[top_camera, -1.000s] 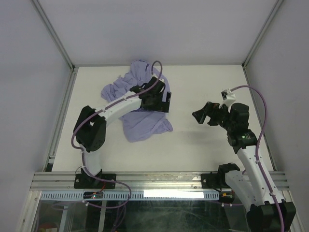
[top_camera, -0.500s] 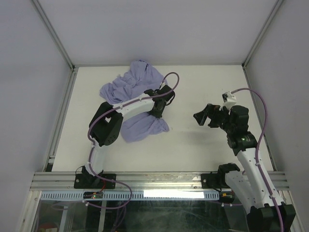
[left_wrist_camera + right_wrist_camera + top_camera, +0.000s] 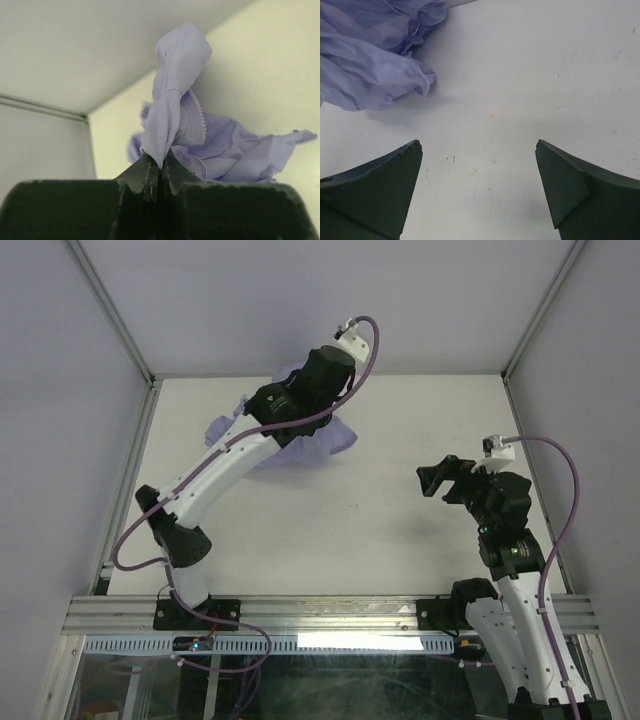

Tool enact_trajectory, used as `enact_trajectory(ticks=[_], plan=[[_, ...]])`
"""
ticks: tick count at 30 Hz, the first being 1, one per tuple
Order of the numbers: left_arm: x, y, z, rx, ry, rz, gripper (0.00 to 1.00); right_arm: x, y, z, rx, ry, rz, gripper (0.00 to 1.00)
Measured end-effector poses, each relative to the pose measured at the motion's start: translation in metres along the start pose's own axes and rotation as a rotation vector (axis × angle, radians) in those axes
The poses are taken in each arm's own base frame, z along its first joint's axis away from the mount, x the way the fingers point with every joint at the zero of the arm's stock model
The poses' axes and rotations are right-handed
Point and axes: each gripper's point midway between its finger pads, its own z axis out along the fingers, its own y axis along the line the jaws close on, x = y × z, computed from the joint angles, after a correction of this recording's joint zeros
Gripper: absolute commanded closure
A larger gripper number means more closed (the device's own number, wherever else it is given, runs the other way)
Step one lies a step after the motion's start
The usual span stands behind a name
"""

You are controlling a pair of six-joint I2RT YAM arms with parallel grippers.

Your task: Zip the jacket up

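The lavender jacket (image 3: 318,445) is bunched up at the back of the table, largely hidden under my left arm in the top view. My left gripper (image 3: 160,167) is shut on a fold of the jacket (image 3: 172,115) and holds it lifted; a stretch of zipper teeth (image 3: 201,117) shows beside the pinched fold. In the top view the left gripper (image 3: 290,405) is raised above the cloth. My right gripper (image 3: 440,478) is open and empty over bare table, right of the jacket. Its wrist view shows the jacket's edge (image 3: 370,55) at upper left, apart from the fingers (image 3: 385,185).
White walls and metal frame posts (image 3: 110,320) enclose the table on three sides. The white tabletop (image 3: 400,530) lies between the jacket and my right arm.
My left arm has swung up and back, lifting the gripped jacket fold; the cloth has gathered toward the back of the table. My right gripper has shifted slightly right.
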Motion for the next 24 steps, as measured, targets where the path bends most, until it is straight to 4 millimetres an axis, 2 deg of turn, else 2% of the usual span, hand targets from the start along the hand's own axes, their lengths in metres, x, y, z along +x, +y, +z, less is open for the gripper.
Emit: enact_trajectory(ticks=[3, 5, 8, 10, 14, 17, 20, 22, 24], plan=[[-0.052, 0.041, -0.064, -0.121, -0.183, 0.084, 1.0, -0.006, 0.0, 0.0, 0.008, -0.021, -0.006, 0.01], [-0.078, 0.058, -0.102, -0.186, -0.278, 0.126, 1.0, -0.012, 0.001, 0.0, 0.004, -0.033, -0.012, 0.01], [-0.103, 0.073, -0.144, -0.251, -0.375, 0.164, 1.0, -0.02, 0.004, 0.001, -0.005, -0.051, -0.022, 0.01], [-0.113, 0.079, -0.159, -0.269, -0.416, 0.164, 1.0, -0.026, 0.006, 0.003, -0.012, -0.061, -0.029, 0.01], [-0.118, 0.088, -0.176, -0.245, -0.476, 0.133, 1.0, -0.032, 0.012, 0.005, -0.039, -0.072, -0.046, 0.01], [-0.119, 0.087, -0.189, -0.139, -0.545, 0.083, 1.0, -0.032, 0.015, 0.007, -0.061, -0.069, -0.057, 0.02], [-0.115, 0.092, -0.214, -0.001, -0.641, 0.014, 1.0, -0.03, 0.02, 0.009, -0.097, -0.058, -0.074, 0.02], [-0.11, 0.107, -0.234, 0.062, -0.71, -0.04, 1.0, -0.028, 0.026, 0.011, -0.13, -0.046, -0.087, 0.02], [-0.104, 0.131, -0.252, 0.085, -0.77, -0.102, 1.0, -0.025, 0.031, 0.013, -0.166, -0.029, -0.094, 0.03]])
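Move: My left hand already holds a pinched-up fold of the jacket. The bulk of the jacket hangs and lies about 20 cm below it, some 2 cm ahead and 4 cm to its left. The jacket's free right corner is roughly 11 cm to the right of that hand and level with it front to back; the bunched left end is about 19 cm to its left. From my idle right hand, the jacket lies about 15 cm ahead, 29 cm left and 14 cm down. Keeping the fold pinched, I sweep my left hand fast upward about 25 cm and back some 14 cm towards my base, tipping the fingers up roughly 30 degrees until they point about level. Late on I veer left and swing the wrist clockwise, its left side dipping. My open right hand rises about 3 cm, then edges left towards the jacket, touching nothing. ##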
